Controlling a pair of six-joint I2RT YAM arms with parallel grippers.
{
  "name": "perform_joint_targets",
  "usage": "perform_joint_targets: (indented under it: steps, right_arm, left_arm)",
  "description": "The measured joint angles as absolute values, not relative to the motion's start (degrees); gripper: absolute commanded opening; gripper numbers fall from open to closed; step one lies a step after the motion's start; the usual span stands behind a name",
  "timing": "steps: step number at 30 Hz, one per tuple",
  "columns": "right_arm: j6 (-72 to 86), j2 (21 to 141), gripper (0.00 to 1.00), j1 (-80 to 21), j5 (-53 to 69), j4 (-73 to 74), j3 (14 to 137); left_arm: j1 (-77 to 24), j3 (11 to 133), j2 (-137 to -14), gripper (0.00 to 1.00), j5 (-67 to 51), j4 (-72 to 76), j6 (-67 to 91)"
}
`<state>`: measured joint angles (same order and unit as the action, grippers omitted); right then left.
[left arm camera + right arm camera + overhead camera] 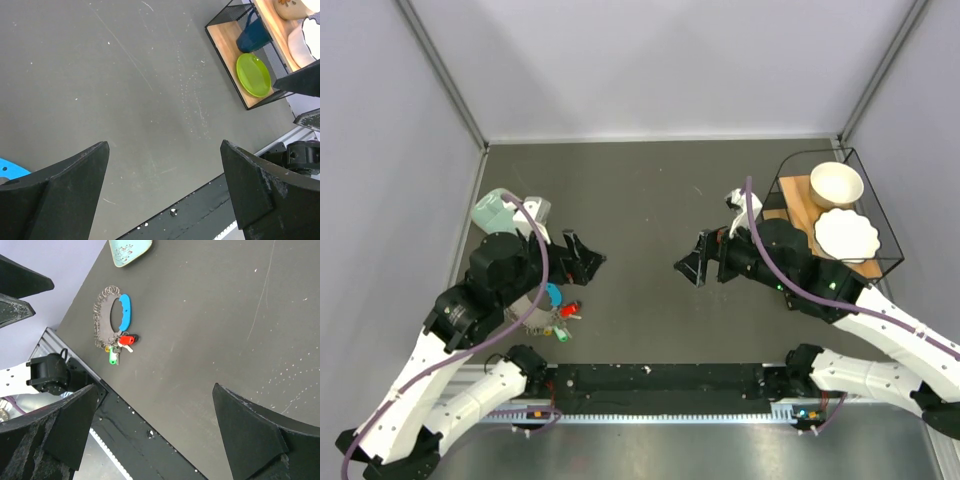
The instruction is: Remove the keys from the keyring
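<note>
The keyring lies on the dark table at the left, partly under my left arm: its blue oval loop (553, 295) (125, 312) is joined to a grey scalloped fan piece (104, 322). A red-headed key (568, 309) (127, 340) and a green-headed key (561, 335) (113, 358) hang at its near end, with small metal keys between them. An edge of the blue loop shows in the left wrist view (11, 167). My left gripper (584, 258) (165, 190) is open and empty, above bare table to the right of the keyring. My right gripper (691, 262) (155, 435) is open and empty, far right of it.
A mint-green shallow dish (493, 209) (130, 249) lies behind the keyring. A black wire rack (880, 215) at the right holds a bowl (836, 184) and a white scalloped plate (846, 235); its lower shelf holds a green plate (253, 75) and a blue cup (252, 36). A black rail (660, 380) runs along the near edge.
</note>
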<state>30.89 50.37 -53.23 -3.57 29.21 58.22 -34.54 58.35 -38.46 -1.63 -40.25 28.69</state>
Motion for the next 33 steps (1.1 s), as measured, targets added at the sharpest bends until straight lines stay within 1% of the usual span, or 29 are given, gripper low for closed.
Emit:
perform_joint_targets:
  steps: [4, 9, 14, 17, 19, 22, 24, 28, 33]
  right_arm:
    - [31.16, 50.37, 0.99, -53.23, -3.38, 29.23, 58.22]
    - [31.92, 50.30, 0.99, -53.23, -3.38, 29.74, 58.15]
    - [32.27, 49.06, 0.99, -53.25, -3.90, 30.04, 58.11]
    - [32.36, 47.86, 0.99, -53.25, -4.10, 30.02, 58.11]
    - [32.58, 47.40, 0.99, -53.25, -4.19, 30.00, 58.11]
    - [32.64, 47.16, 0.97, -53.28, -4.16, 29.32, 57.69]
    - [32.64, 46.65, 0.96, -53.47, -3.73, 28.45, 56.05]
    - [32.56, 45.76, 0.95, -53.54, -2.46, 27.57, 51.64]
    - [31.24, 45.93, 0.96, -53.56, 1.13, 25.93, 48.99]
  left_arm:
    - [-34.54, 58.35, -38.00, 0.98, 0.89, -41.21, 29.54]
    - [-34.54, 58.35, -38.59, 0.95, 9.26, -43.68, 32.16]
    - [-33.08, 58.35, -44.51, 0.90, 19.88, -48.16, 36.12]
    - [-28.93, 57.93, -49.23, 0.88, 23.77, -49.71, 38.19]
    - [-23.99, 56.40, -52.03, 0.81, 24.23, -49.65, 39.22]
    - [-15.97, 52.45, -54.76, 0.79, 24.03, -49.19, 40.69]
    - [-12.86, 50.41, -56.71, 0.78, 23.55, -49.28, 41.87]
    - [-11.99, 48.07, -60.88, 0.78, 23.14, -48.71, 45.78]
    - [-11.88, 46.48, -68.84, 0.71, 21.30, -45.65, 49.67]
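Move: The keyring's blue handle lies roughly 6 cm ahead of the left hand, 14 cm to its left and 28 cm below. Still from that hand, at the same table level, the ringed metal plate is about 2 cm ahead and 20 cm left, the red key 1 cm ahead and 10 cm left, and the green key 5 cm back and 12 cm left. From the right hand the handle is some 7 cm ahead, 36 cm left, 27 cm below. Towards the keyring's blue handle, with nothing touched yet, the left hand swings left and somewhat forward, then drops steeply, about 21 cm down and 14 cm left in all. The wrist turns counter-clockwise some 50 degrees and tips until the fingers point steeply down, closing by about a quarter. The empty right hand rises a touch, then sinks to about 4 cm lower. ##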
